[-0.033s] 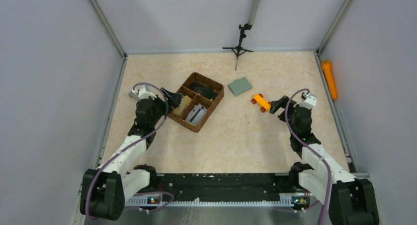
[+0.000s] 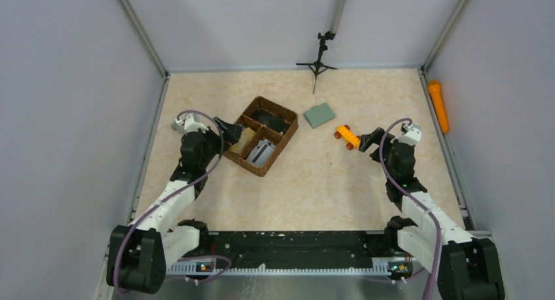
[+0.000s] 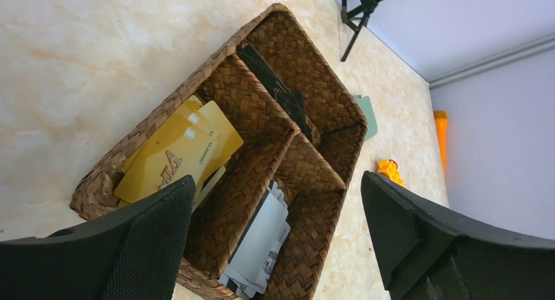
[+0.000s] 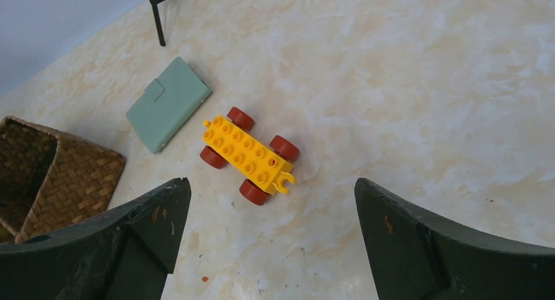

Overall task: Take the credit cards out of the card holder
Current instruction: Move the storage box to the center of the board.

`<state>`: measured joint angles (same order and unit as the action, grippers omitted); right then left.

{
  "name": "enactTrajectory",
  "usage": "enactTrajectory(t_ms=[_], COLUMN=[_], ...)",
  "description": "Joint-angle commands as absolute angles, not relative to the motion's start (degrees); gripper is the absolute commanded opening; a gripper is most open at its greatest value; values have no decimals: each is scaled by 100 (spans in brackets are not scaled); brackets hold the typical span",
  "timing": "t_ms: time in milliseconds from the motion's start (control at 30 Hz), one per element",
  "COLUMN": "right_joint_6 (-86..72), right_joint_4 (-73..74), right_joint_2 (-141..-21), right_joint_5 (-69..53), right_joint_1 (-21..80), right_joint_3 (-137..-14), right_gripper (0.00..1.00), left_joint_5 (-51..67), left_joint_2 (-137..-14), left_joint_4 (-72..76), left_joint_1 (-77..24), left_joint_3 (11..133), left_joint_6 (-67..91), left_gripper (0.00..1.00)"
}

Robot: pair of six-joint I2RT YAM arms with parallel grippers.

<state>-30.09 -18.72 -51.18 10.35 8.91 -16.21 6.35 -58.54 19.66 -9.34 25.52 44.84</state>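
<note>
The grey-green card holder (image 2: 319, 114) lies closed and flat on the table, right of the brown wicker tray (image 2: 263, 172); any cards inside it are hidden. It also shows in the right wrist view (image 4: 167, 105) and the left wrist view (image 3: 368, 115). The tray holds gold cards (image 3: 173, 156), white cards (image 3: 262, 244) and dark cards (image 3: 281, 93), each in its own compartment. My left gripper (image 2: 229, 131) is open and empty above the tray's left side (image 3: 276, 179). My right gripper (image 2: 366, 139) is open and empty (image 4: 271, 182), just right of the orange toy block (image 4: 247, 150).
The orange wheeled toy block (image 2: 345, 135) sits between the holder and my right gripper. A small black tripod (image 2: 319, 57) stands at the back wall. An orange cylinder (image 2: 438, 105) lies along the right wall. Walls enclose the table on three sides.
</note>
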Motion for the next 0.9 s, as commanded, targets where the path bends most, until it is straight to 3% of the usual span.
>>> enactTrajectory(t_ms=[0, 367, 733, 867], right_joint_6=[-3046, -3102, -3138, -3133], right_joint_4=[-1992, -2047, -2055, -2045], right_joint_2=[-5098, -5113, -5322, -5349], right_joint_5=[944, 687, 621, 615], right_joint_1=[920, 914, 918, 919], right_joint_3=[-1926, -1923, -1988, -1998], right_gripper=[99, 99, 98, 98], left_joint_5=[949, 388, 1524, 1427], left_joint_2=[-5818, -6180, -8571, -9373], left_joint_4=[2260, 1651, 652, 112], left_joint_1=[-1105, -2950, -3669, -3834], left_joint_3=[2840, 3694, 5267, 5857], left_joint_6=[4175, 2390, 2155, 2094], left_gripper=[99, 99, 97, 98])
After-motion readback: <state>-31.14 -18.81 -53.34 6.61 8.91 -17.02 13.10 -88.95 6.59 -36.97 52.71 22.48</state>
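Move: The storage box has its middle about 9 cm to the right of my left hand, some 3 cm farther out and 12 cm below. The green case lies about 30 cm right and 10 cm ahead of that hand, the toy car some 38 cm right and 2 cm ahead, both roughly 15 cm below. From my idle right hand, the storage box is about 38 cm left, 4 cm ahead and 8 cm below. I swing my left hand some 20 cm to the right, lifting it over the storage box in an arc about 4 cm high, then sink it about 9 cm from the top of that arc just beyond the box's right-hand wall. On the way I turn the hand about 40 degrees clockwise and roll its left side up some 20 degrees, with the fingers staying wide open. ##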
